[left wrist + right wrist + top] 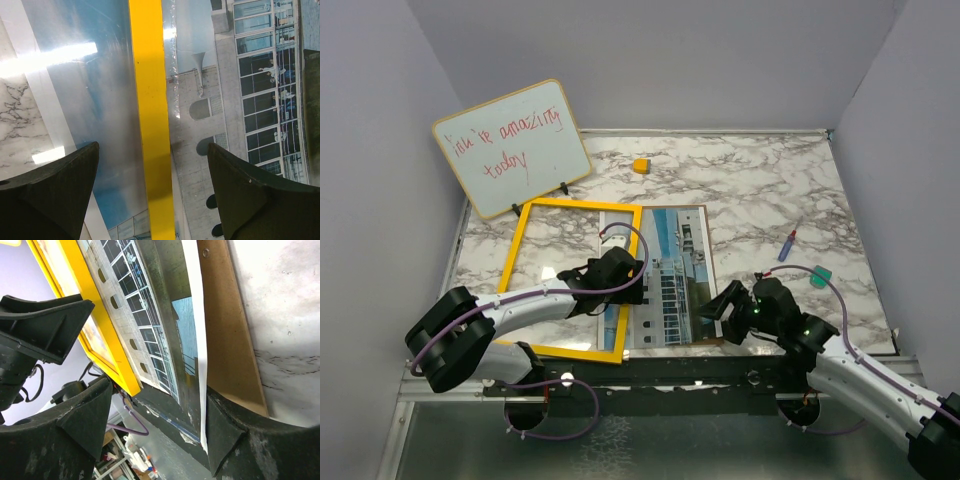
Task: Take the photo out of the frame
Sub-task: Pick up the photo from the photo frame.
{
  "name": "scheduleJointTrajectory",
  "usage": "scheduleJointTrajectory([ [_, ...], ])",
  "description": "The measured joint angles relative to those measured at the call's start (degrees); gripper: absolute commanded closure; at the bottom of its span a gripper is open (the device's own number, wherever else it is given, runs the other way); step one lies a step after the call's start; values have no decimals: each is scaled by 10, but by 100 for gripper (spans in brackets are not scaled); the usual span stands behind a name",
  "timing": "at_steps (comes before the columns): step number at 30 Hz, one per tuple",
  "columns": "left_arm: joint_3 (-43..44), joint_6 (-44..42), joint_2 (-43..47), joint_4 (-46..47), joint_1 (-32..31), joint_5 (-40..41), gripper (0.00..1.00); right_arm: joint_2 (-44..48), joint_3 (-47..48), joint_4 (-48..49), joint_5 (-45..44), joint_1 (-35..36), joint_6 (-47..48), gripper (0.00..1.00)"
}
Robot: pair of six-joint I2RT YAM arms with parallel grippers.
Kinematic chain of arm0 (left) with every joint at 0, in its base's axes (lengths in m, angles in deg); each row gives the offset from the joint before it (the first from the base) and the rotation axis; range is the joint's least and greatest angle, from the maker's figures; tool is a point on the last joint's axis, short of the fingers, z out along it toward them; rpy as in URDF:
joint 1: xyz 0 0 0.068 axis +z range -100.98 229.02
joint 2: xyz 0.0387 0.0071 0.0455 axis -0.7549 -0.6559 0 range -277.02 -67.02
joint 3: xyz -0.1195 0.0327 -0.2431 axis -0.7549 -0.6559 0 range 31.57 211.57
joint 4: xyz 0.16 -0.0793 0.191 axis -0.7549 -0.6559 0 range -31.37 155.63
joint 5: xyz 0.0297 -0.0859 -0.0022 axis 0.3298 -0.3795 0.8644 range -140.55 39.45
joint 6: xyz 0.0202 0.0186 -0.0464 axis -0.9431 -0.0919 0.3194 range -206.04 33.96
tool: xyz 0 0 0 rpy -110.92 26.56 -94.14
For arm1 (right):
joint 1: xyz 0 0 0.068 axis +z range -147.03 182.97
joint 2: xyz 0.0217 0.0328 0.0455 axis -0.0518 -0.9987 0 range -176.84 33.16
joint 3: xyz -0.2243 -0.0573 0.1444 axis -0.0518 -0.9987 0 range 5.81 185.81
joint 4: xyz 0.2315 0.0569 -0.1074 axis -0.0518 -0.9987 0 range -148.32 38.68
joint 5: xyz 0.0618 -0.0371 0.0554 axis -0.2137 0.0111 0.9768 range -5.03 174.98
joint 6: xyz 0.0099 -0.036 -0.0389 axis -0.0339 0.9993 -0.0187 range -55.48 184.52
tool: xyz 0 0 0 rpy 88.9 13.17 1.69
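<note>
The yellow frame (570,280) lies flat on the marble table, at the left. The photo (670,275), a white building under blue sky, lies beside it on a brown backing board (230,330), its left part under the frame's right bar. My left gripper (620,275) hovers open over that bar. In the left wrist view the bar (150,100) runs between the spread fingers (255,200), with the photo (240,100) to its right. My right gripper (725,312) is open at the photo's near right corner. That corner (192,405) lies between its fingers (235,440), unclamped.
A whiteboard (512,148) with red handwriting leans at the back left. A small orange block (641,165) sits at the back, a blue marker (787,245) and a green piece (821,275) at the right. The table's near edge (670,355) runs just below the photo.
</note>
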Motion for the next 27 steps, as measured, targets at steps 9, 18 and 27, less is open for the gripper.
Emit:
scheduleJointTrajectory([
  [9,0,0,0,0,0,0,12,0,-4,-4,-4,0,-7,46],
  [18,0,-1,5,-8,0,0,12,-15,-23,16,-5,0,-3,58],
  [27,0,0,23,-38,0,-3,12,-72,-23,51,15,-30,34,57],
])
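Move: The right hand hovers at the photo's near right corner: that corner lies about 4 cm back, 1 cm to the right and 4 cm below it, and the photo's middle some 10 cm ahead and 11 cm to the left. The yellow frame's right bar has its middle about 9 cm ahead and 18 cm left; the pen lies roughly 17 cm ahead and 17 cm right. From the left hand the photo's middle is some 8 cm right, 2 cm ahead and 3 cm below. With its wrist attitude almost unchanged, the right hand sinks about 3 cm towards the photo's right edge near the near corner, slipping barely a centimetre to the right on the way. As it goes down the fingers draw together from about three quarters open to under half, one on each side of the photo's white edge, but they are not yet shut into a pinch. ##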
